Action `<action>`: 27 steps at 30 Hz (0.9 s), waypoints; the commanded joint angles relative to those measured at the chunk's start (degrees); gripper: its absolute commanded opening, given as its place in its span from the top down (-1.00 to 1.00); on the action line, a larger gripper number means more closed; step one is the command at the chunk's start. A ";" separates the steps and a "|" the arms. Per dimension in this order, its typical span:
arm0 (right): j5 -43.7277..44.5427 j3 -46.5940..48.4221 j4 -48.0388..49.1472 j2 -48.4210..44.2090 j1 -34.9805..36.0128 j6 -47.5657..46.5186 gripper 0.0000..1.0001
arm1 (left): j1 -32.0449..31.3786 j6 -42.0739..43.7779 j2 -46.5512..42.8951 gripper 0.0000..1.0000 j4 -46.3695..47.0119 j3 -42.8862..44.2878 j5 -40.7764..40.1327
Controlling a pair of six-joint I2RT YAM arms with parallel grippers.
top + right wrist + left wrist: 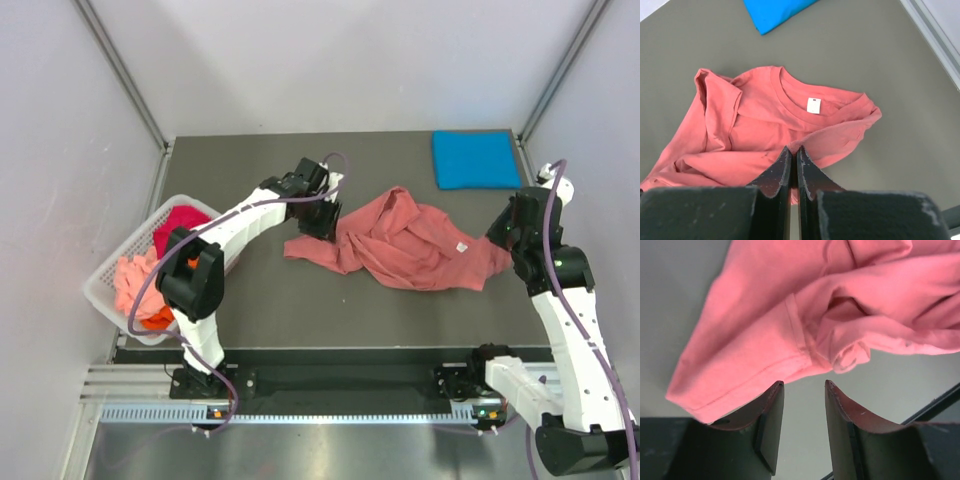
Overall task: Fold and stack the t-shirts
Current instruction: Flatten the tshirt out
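A salmon-pink t-shirt (pixel 400 245) lies crumpled mid-table, neck label up. In the right wrist view my right gripper (pixel 794 149) is shut on a pinched fold of this salmon-pink shirt (pixel 765 125) near its sleeve edge. From above, that right gripper (pixel 500 240) is at the shirt's right end. My left gripper (pixel 320 225) hovers over the shirt's left end; the left gripper (pixel 804 386) is open with only bare table between its fingers, the shirt's hem (pixel 740 385) just beyond the tips. A folded bright blue t-shirt (pixel 475 158) lies at the back right.
A white slatted basket (pixel 103 278) stands on the table's left end, holding a magenta shirt (pixel 185 222), a pale pink one (pixel 130 280) and an orange one (pixel 155 320). Grey walls close in on both sides and the back.
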 commanded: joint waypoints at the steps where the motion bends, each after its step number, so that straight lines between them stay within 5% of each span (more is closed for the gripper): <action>1: -0.09 0.21 3.19 -0.32 -0.69 -0.98 1.00 | -0.82 -1.47 -2.98 0.14 6.40 -2.89 3.07; 10: 0.00 -0.32 3.36 -0.49 -0.77 -1.07 1.00 | -0.30 -3.05 -5.36 0.11 15.61 -11.32 12.82; 17: -0.27 -0.14 3.54 -0.50 -0.77 -1.60 1.00 | -0.38 -5.95 -7.73 0.07 26.94 -23.00 16.16; 27: -1.06 -0.32 4.07 -0.41 -0.86 -1.68 1.00 | -0.56 -8.32 -6.59 0.06 35.92 -27.41 17.23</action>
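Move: The loose near-edge fold of the pink t-shirt lies about 5 cm back and 5 cm to the right of the empty left hand, some 9 cm below. The shirt's flat left end is about 6 cm left and 1 cm back; its raised far hump, 15 cm right and 8 cm ahead; its collar label, 30 cm right and 1 cm ahead. From the right hand, that near fold lies about 31 cm left, level fore and aft and 24 cm below. Towards the t-shirt's near-edge fold, the open left hand backs about 6 cm towards the base and sinks nearly as far, easing a little to the right. Its wrist rolls some 15 degrees so the fingers point more to the right and less steeply down, gap unchanged; no touch can be made out. The right hand stays put, still pinching the shirt's raised right end. ##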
